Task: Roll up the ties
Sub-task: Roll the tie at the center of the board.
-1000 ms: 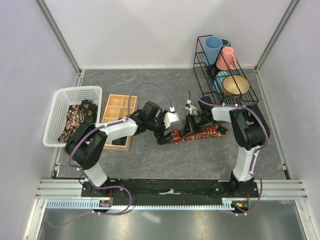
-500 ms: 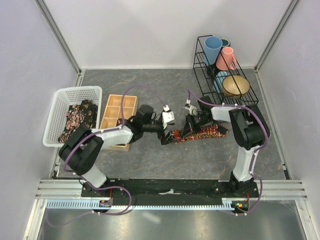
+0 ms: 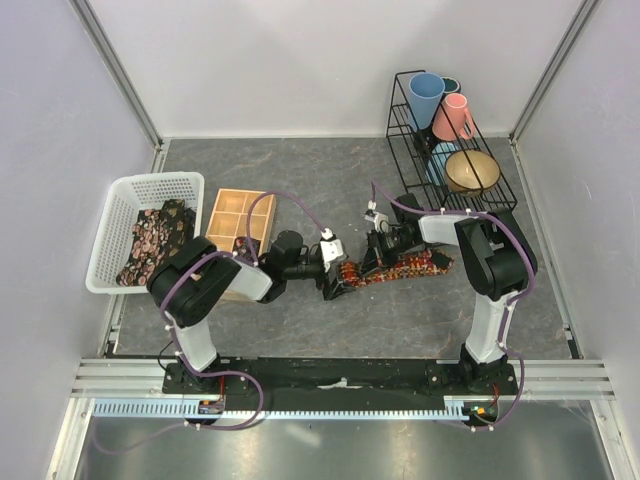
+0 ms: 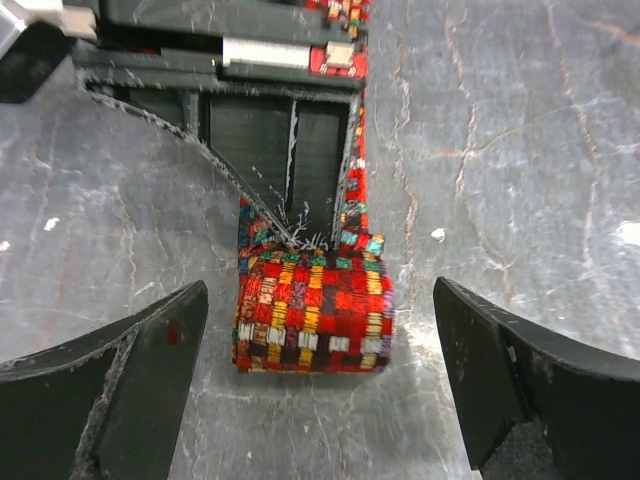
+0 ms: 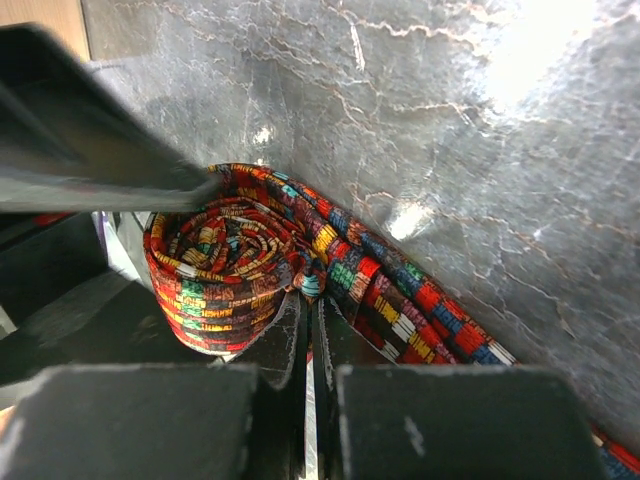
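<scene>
One of the ties (image 3: 405, 266), in a red, yellow and blue check, lies across the table centre. Its left end is wound into a roll (image 3: 347, 275) (image 4: 312, 312) (image 5: 215, 262), and the flat length (image 5: 405, 300) runs off to the right. My left gripper (image 3: 335, 281) (image 4: 320, 300) is low at the table and open, one finger on each side of the roll, touching neither side. My right gripper (image 3: 373, 260) (image 5: 309, 300) is shut, its tips against the tie where the roll meets the flat part. More ties (image 3: 152, 236), dark with floral print, lie in the white basket (image 3: 116, 200).
A wooden tray (image 3: 238, 222) with compartments sits between the basket and my left arm. At the back right a black wire rack (image 3: 400, 110) holds cups and a bowl. Grey walls enclose the table on three sides.
My left gripper has shifted slightly at the same height and now straddles the roll. The right gripper has stayed shut at the tie.
</scene>
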Motion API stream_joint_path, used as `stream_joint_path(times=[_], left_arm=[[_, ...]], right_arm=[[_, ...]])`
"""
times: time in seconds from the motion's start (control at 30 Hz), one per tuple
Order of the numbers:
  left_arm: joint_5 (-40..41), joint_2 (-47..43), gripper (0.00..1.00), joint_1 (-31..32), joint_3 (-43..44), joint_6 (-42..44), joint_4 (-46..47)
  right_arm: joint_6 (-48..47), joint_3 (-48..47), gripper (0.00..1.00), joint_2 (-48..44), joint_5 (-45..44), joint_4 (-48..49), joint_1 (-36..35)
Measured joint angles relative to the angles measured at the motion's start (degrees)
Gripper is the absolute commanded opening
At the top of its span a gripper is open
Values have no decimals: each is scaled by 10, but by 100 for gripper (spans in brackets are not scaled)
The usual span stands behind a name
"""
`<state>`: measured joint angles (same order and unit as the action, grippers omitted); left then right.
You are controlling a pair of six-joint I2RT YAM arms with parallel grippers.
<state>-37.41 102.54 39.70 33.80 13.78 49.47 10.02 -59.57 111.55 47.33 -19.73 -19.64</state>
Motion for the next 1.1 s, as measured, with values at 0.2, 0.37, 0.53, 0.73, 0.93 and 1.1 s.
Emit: stream_joint_path(times=[0.2,0.37,0.53,0.73,0.93,1.1], left_arm=[[-1,19,72,13,12,29,-22],[17,19,69,22,34,50,-65],[43,19,90,30,41,66,-106],[58,34,70,38,59,73,-127],[57,38,43,40,66,71,-132],[57,40,15,42,68,67,-134]], right_arm=[[1,2,0,7,15,7,0],[2,2,0,9,19,8,0],[5,4,0,9,23,13,0],[7,11,0,8,31,23,0],[8,18,0,7,36,33,-1],[8,23,10,1,35,37,0]])
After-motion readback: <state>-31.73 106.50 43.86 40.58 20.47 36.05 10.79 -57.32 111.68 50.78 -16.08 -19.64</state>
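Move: About 2 cm to the right of the left hand's point and 3 cm below it sits the rolled tie, between its wide-open fingers; the unrolled tail has its middle some 15 cm to the right and 3 cm farther out, and the wooden box is about 24 cm to the left and 8 cm ahead. From the right hand, the roll lies roughly 4 cm left, 2 cm back and 1 cm higher. Sinking about 3.5 cm onto the roll and edging a little to the right, the left hand tips its fingers some 10 degrees further down. Its fingers half close, spread again, then close to pinch the roll from both sides. The right hand stays nearly in place, still shut on the tie beside the roll. ##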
